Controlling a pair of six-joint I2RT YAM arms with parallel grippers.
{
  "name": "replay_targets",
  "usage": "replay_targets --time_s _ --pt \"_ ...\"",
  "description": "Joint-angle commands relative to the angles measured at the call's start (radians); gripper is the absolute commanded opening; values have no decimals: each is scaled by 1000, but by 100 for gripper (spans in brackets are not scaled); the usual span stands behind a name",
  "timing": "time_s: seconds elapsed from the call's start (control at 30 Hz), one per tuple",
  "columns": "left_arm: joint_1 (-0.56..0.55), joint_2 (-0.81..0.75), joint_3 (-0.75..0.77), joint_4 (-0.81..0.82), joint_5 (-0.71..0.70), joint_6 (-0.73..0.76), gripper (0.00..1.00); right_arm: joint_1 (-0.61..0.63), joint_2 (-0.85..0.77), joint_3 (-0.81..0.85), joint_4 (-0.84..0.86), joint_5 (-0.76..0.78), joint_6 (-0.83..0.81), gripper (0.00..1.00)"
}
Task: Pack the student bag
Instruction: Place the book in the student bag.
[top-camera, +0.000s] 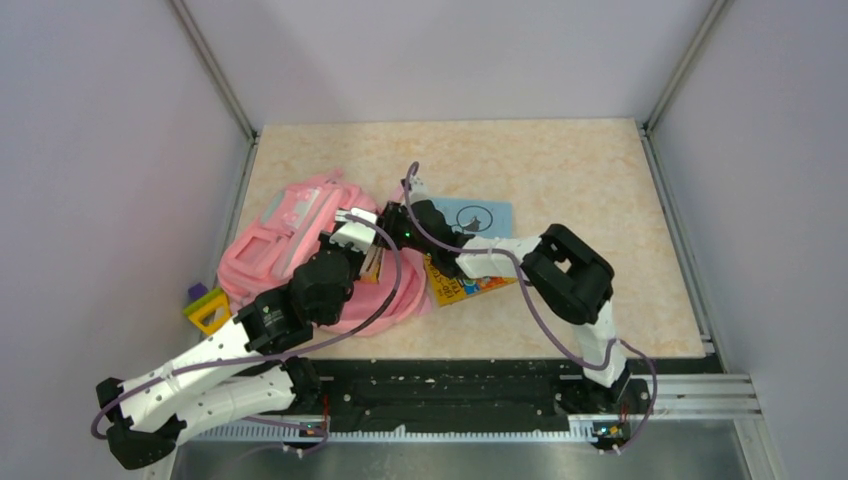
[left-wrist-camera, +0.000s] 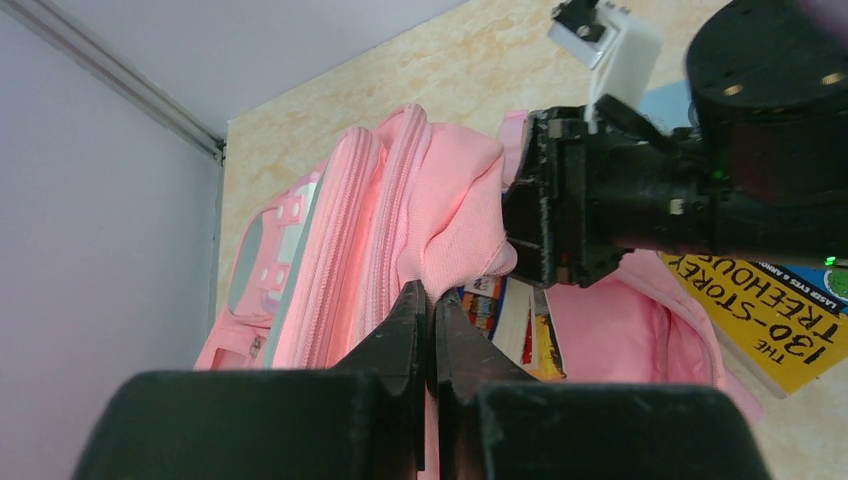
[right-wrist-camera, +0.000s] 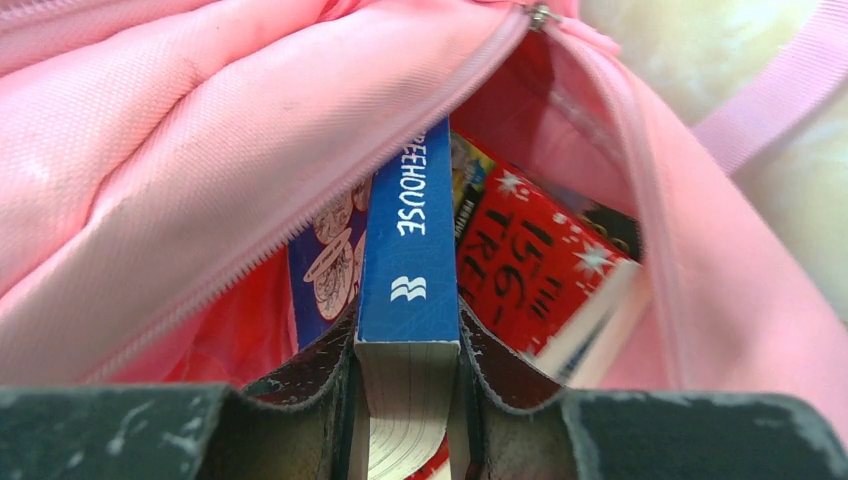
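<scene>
The student bag (top-camera: 285, 250), pink and soft, lies at the table's left with its mouth facing right. My left gripper (left-wrist-camera: 432, 295) is shut on a fold of the pink fabric at the upper lip of the bag (left-wrist-camera: 380, 220). My right gripper (right-wrist-camera: 407, 330) is shut on a blue book (right-wrist-camera: 410, 250), clamped across its spine and pages, and pokes into the open bag (right-wrist-camera: 200, 150). A red book (right-wrist-camera: 530, 265) lies inside the bag beside it. In the top view both grippers, left (top-camera: 352, 228) and right (top-camera: 400, 222), meet at the bag's mouth.
A yellow "130-Storey Treehouse" book (top-camera: 462, 285) lies on the table under my right arm, and a light blue book (top-camera: 482, 214) lies behind it. A purple and yellow object (top-camera: 207, 306) sits at the bag's left, near the side wall.
</scene>
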Motion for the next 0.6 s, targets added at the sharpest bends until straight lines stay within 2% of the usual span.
replay_targets --time_s 0.0,0.13,0.23,0.27,0.47,0.53,0.57 --pt "-7 -22 12 130 31 -17 0 43 94 125 -78 43 -67 6" --pt "-8 -21 10 130 36 -20 0 47 104 131 -75 26 -80 31" --pt "-7 -19 7 130 38 -18 0 47 51 88 -74 32 -120 57" --pt "-8 -18 7 131 41 -18 0 47 26 64 -68 37 -136 63" --pt "-8 -3 7 127 58 -23 0 45 -177 -126 -2 40 -220 79" --pt "-8 3 6 127 61 -24 0 45 -237 -164 -31 24 -256 95" --pt "-6 5 5 126 63 -22 0 45 -271 -186 -55 26 -273 96"
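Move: The book already reaches into the student bag, pinched upright by its end, its middle roughly 7 cm left, 5 cm ahead and 3 cm below the right hand. The packed books lie about 3 cm left, 5 cm ahead and 7 cm below that hand; the yellow book is 17 cm right, 9 cm back, and the cat book 20 cm right, 2 cm ahead, both about 11 cm lower. From the left hand, the book's middle lies 10 cm ahead, 2 cm left and 14 cm lower. The book goes roughly 3 cm farther left into the bag in the right hand's grip; then the fingers open wide and let go of it, the hand dipping about 1.5 cm. The right hand backs out some 5 cm to the right and 3 cm back, tilting about 10 degrees, while the left stays put, still pinching the bag's flap up. ##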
